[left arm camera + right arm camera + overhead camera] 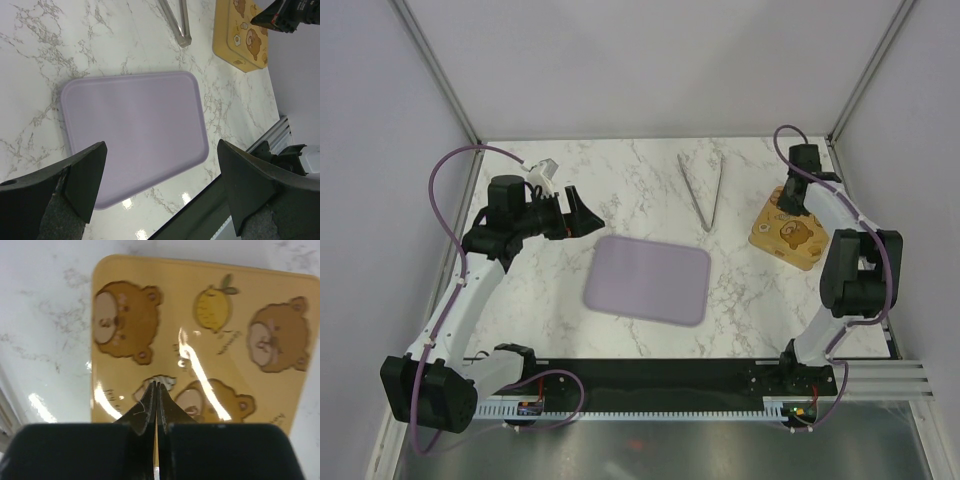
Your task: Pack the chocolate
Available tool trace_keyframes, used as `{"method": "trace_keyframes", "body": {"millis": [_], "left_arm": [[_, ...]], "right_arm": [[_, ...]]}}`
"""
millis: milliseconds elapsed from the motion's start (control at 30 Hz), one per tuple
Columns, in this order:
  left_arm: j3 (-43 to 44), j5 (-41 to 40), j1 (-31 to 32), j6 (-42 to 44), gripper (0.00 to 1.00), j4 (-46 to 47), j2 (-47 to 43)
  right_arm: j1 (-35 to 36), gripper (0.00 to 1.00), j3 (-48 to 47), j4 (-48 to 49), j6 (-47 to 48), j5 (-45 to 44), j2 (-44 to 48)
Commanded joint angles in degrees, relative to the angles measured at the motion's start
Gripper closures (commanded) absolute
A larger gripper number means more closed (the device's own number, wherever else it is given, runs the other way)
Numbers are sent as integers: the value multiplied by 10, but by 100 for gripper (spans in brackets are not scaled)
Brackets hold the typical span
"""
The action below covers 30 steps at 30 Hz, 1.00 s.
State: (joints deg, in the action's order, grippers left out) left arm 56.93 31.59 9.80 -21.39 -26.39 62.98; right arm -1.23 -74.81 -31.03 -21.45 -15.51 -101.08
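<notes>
No chocolate shows in any view. The lilac tray (648, 279) (135, 120) lies bare at the middle of the table. My left gripper (582, 212) (162, 146) hovers left of and above the tray, open wide with nothing between its fingers. A gold box (788, 236) (240, 35) (200, 335) with bear and lemon pictures on its lid sits shut at the right. My right gripper (790, 203) (156, 386) hangs just over that lid, its jaws pressed together and empty.
Metal tongs (705, 190) (182, 25) lie on the marble behind the tray, between it and the back wall. Frame posts and walls close in the left, right and rear. A black rail (650, 375) runs along the near edge.
</notes>
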Motion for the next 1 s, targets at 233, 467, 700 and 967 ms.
{"method": "trace_keyframes", "body": {"millis": [233,467,700,967], "left_arm": [[0,-5,-3,2,0,21,-3],[-1,-21,-3,7,0,20,1],[-1,-41,-3,13,0,27,-9],[-9,-56,-2,4,0,44,13]], "right_arm": [[-129,100,134,54,-39,-41,91],[-147,100,122,60,-37,-23,94],[-68,100,49,31,-33,-68,112],[-60,95,-22,94,10,-41,20]]}}
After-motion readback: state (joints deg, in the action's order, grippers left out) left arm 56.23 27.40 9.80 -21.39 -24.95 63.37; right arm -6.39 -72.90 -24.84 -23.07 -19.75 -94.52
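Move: The lidded chocolate box sits right under the right hand, its middle about 3 cm to the right, 2 cm back and some 4 cm below the shut fingertips. From that hand, the tongs lie about 12 cm ahead and 19 cm left, 6 cm lower; the purple tray is roughly 11 cm back and 33 cm left at about that same lower level. From the left hand the box lies some 45 cm right, 11 cm ahead and 18 cm below. Over the box lid, the right hand carries its shut fingertips to the right and back, about 10 cm and 6 cm, hopping slightly and sinking to the right-hand edge while swinging nearly 20 degrees clockwise. It stays low there briefly, then climbs some 6 cm while going forward and a little left, its fingers tipping up about 10 degrees, away from the lid. ##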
